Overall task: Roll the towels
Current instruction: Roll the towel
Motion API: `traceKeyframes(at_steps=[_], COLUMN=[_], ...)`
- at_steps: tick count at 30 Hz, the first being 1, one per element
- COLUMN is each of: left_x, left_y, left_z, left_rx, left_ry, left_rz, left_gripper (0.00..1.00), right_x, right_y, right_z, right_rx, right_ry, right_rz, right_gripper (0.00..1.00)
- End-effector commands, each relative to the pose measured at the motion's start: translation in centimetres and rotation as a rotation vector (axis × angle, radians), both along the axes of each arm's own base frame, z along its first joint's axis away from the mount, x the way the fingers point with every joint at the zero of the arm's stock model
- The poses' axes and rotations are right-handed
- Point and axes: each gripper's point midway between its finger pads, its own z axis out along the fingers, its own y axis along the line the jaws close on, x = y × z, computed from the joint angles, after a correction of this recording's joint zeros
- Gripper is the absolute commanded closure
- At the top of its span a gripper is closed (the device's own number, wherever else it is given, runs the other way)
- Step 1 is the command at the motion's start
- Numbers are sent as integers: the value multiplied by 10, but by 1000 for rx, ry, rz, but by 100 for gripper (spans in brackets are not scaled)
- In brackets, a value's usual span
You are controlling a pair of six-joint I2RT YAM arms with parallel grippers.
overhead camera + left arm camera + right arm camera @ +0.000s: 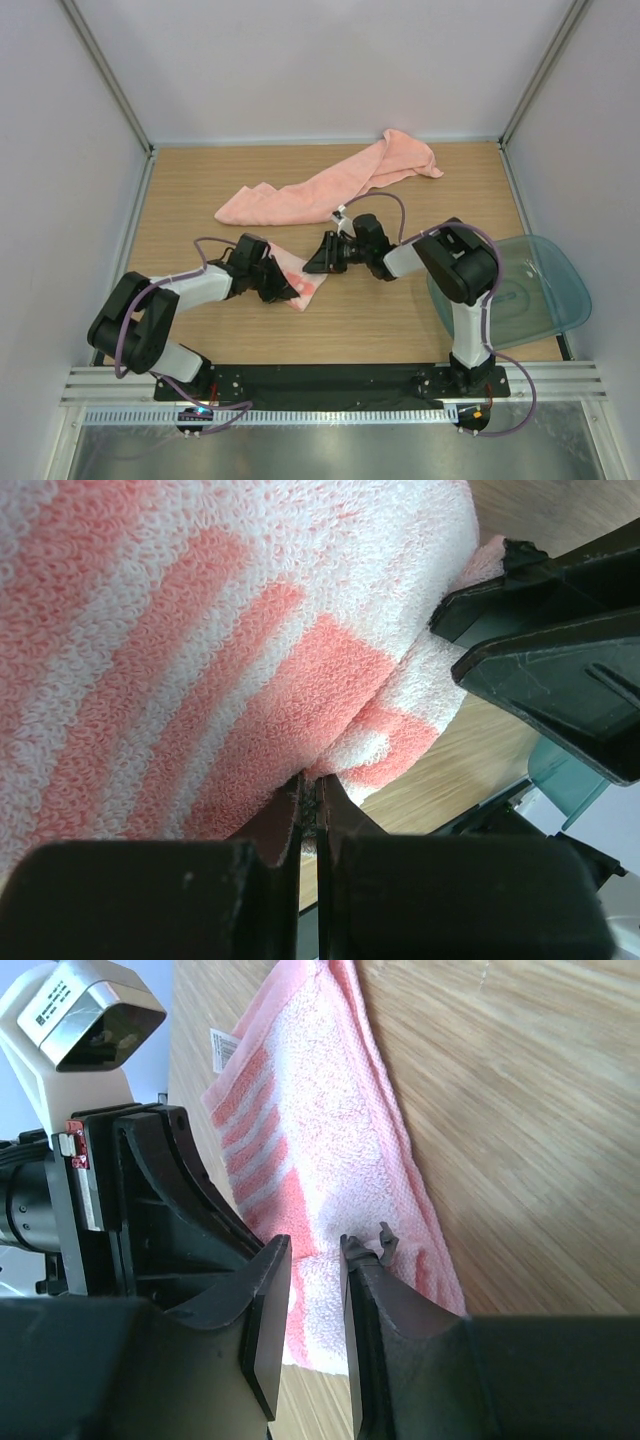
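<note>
The smaller striped towel [303,284] lies partly folded on the wooden table between the two grippers. My left gripper [284,284] is shut on its edge; in the left wrist view the pink and whitish terry [200,650] fills the left and upper part of the frame and a fold is pinched between the jaws [311,792]. My right gripper [314,263] hovers just right of it, with its jaws a little apart over the striped towel's [330,1150] near end and nothing clamped between them [315,1260]. The long plain towel [330,186] lies stretched out along the back of the table.
A translucent teal-grey tray [545,290] sits at the right edge beside the right arm. White walls with metal posts enclose the table on three sides. The two grippers are close together, and the right one's fingers [545,655] show in the left wrist view.
</note>
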Motion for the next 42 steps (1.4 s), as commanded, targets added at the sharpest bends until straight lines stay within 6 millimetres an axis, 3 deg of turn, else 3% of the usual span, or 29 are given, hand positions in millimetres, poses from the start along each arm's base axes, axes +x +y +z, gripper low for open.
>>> traceKeyframes(at_steps=[1, 2, 3, 8, 9, 11, 13, 14, 16, 17, 19, 20, 23, 26, 31, 42], left_x=[-27, -26, -26, -26, -26, -25, -25, -24, -24, -23, -23, -23, -23, -24, -27, -34], left_y=[27, 27, 26, 24, 23, 22, 22, 21, 20, 19, 19, 18, 17, 16, 17, 17], left_z=[-33, -33, -33, -27, -25, -22, -22, -21, -21, -20, -21, -20, -18, -18, -19, -22], left_rx=[129, 127, 123, 101, 94, 87, 82, 80, 74, 68, 65, 58, 50, 41, 41, 23], left_ry=[103, 106, 105, 99, 96, 91, 91, 91, 90, 87, 87, 83, 80, 84, 90, 98], left_rz=[8, 10, 10, 18, 20, 25, 26, 26, 29, 30, 34, 35, 35, 34, 34, 22], left_gripper=[100, 100, 100, 100, 100, 100, 100, 100, 100, 100, 100, 100, 100, 100, 100, 100], right_x=[20, 33, 35, 70, 83, 84, 80, 70, 52, 37, 15, 1, -32, -53, -58, -37], right_y=[-14, -18, -27, -68, -84, -98, -106, -110, -107, -110, -103, -104, -87, -71, -51, -21], right_z=[-8, 4, -2, 20, 35, 48, 73, 71, 82, 69, 71, 59, 52, 40, 25, -13], right_rx=[-53, -64, -129, -350, -334, -329, -315, -320, -267, -257, -177, -156, -102, -111, -108, -113], right_ry=[-47, -102, -87, -152, -159, -142, -175, -156, -128, -84, -24, -9, 14, 27, 48, 88], right_rz=[-61, -89, -108, -218, -266, -295, -315, -309, -289, -280, -266, -259, -208, -167, -142, -150], right_gripper=[66, 66, 66, 67, 67, 67, 64, 60, 59, 59, 58, 56, 45, 33, 28, 32])
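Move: My right hand is low at the towel's right end. The small folded towel's middle lies about 3 cm to its left, 2 cm back and 2 cm below it. My left gripper, shut on the towel, is some 7 cm back and 4 cm to the left. The other long towel has its middle about 17 cm ahead and 3 cm to the right. From my left hand the folded towel's middle is roughly 5 cm ahead and 1 cm right. I take my right hand off the towel end, sweeping about 8 cm forward and 11 cm right while rising some 8 cm. Then I loop back and down on the near side and come in again leftward and a little forward, fingers opened much wider, to either side of the loose end. My left hand keeps its pinch, easing 1 cm back. ##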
